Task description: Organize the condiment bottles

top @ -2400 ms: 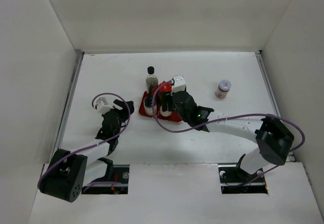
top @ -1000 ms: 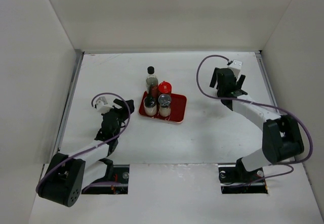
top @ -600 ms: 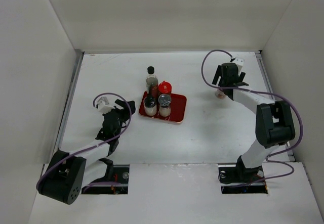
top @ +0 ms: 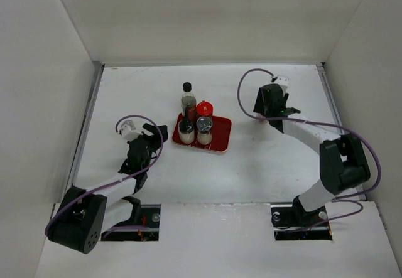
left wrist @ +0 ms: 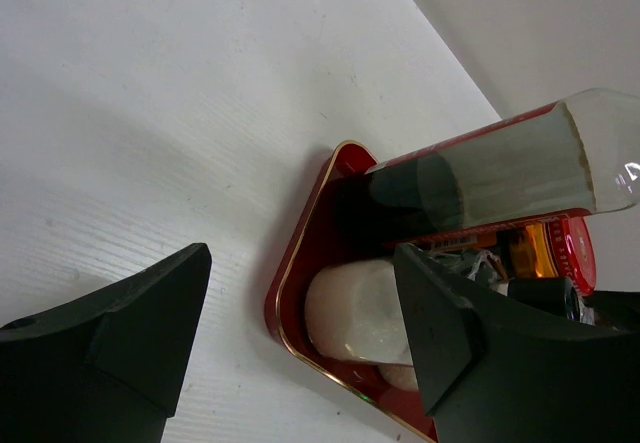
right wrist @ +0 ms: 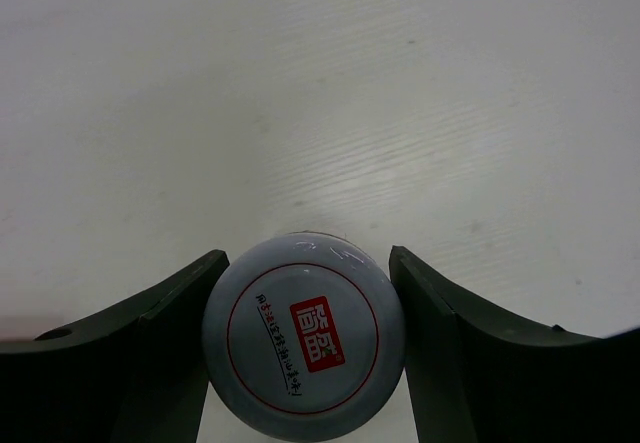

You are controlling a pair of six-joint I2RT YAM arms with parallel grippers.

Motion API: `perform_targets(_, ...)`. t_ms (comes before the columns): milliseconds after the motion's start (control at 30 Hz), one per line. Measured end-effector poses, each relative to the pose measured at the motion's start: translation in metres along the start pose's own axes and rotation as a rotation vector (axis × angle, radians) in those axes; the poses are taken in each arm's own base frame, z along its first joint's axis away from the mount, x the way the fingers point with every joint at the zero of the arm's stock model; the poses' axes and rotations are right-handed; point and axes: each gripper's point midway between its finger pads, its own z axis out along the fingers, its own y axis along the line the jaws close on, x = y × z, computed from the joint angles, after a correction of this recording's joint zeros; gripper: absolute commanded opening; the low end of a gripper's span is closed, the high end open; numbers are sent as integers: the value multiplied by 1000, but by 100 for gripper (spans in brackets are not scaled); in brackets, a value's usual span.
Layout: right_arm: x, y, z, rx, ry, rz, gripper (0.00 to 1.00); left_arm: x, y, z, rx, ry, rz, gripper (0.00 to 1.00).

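Note:
A red tray (top: 221, 133) at mid-table holds the tall black-capped dark bottle (top: 187, 96), the red-capped orange bottle (top: 204, 109) and two whitish shakers (top: 185, 129) (top: 203, 127), one grey-capped and one black-capped. My left gripper (top: 154, 133) is open and empty just left of the tray. Its wrist view shows the tray rim (left wrist: 290, 263), a whitish shaker (left wrist: 355, 308) and the dark bottle (left wrist: 500, 178) between the spread fingers. My right gripper (top: 271, 102) is at the back right. In its wrist view it (right wrist: 307, 256) is shut on the small red-labelled jar (right wrist: 305, 348), which is hidden in the top view.
White walls enclose the table on the left, back and right. The right end of the tray floor is bare. Purple cables loop above both arms.
My right arm left the tray, swung to the back right and closed round the small jar, then shifted a little left. The left arm has not moved.

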Motion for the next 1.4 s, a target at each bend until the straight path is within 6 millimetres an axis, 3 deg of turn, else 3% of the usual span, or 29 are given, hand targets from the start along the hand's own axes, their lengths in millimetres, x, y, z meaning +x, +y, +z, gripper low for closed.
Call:
perform_targets(133,-8,66,-44,-178,-69,-38,48,0,1,0,-2,-1,0,75)
perform_targets(267,2,123,-78,-340,-89,-71,49,-1,1,0,-4,-3,0,75)
perform_targets(367,14,146,-85,-390,-71,-100,49,-2,2,1,-6,-7,-1,75)
perform_targets(533,39,164,-73,-401,-22,-129,50,-4,3,1,-10,-12,-2,76)
perform_targets(667,63,168,-58,-386,22,-152,53,-4,3,1,-11,-13,-3,79)
perform_targets(733,71,170,-54,-387,36,-156,59,-4,3,1,-12,-13,-3,83)
perform_targets(800,70,173,-54,-392,29,-151,77,-4,3,1,-12,-13,0,100)
perform_targets(900,64,177,-55,-400,9,-126,100,-4,4,1,-13,-12,1,100)
perform_targets(1000,56,175,-57,-391,-13,-115,100,-2,6,1,-20,-8,3,100)
perform_targets(1133,31,166,-74,-395,-76,-67,100,-4,8,2,-32,-13,5,100)
perform_targets(1267,7,139,-98,-375,-165,29,100,-6,13,3,-57,-17,7,100)
perform_targets(1400,13,103,-107,-335,-195,105,100,-8,13,6,-85,-8,14,100)
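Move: The white-capped bottle is already held in the right hand. The empty right end of the red tray lies about 19 cm to this hand's left, 3 cm back and some 10 cm below. Next to that gap, the dark-lidded shaker stands about 26 cm left and 6 cm back, and the red-lidded jar about 26 cm left and 1 cm ahead, both some 6 cm lower. From the left hand, the gap is roughly 22 cm to the right, 7 cm ahead and 9 cm below. Sweeping left about 19 cm and slightly back, the right hand carries the white-capped bottle in a low arc, up some 4 cm and then down into the tray's empty end, turning about 23 degrees counter-clockwise. There its fingers open wide and let go, and it pulls away up and to the right, then back, the fingertips tilting up. The left hand, empty beside the tray, opens fully. ##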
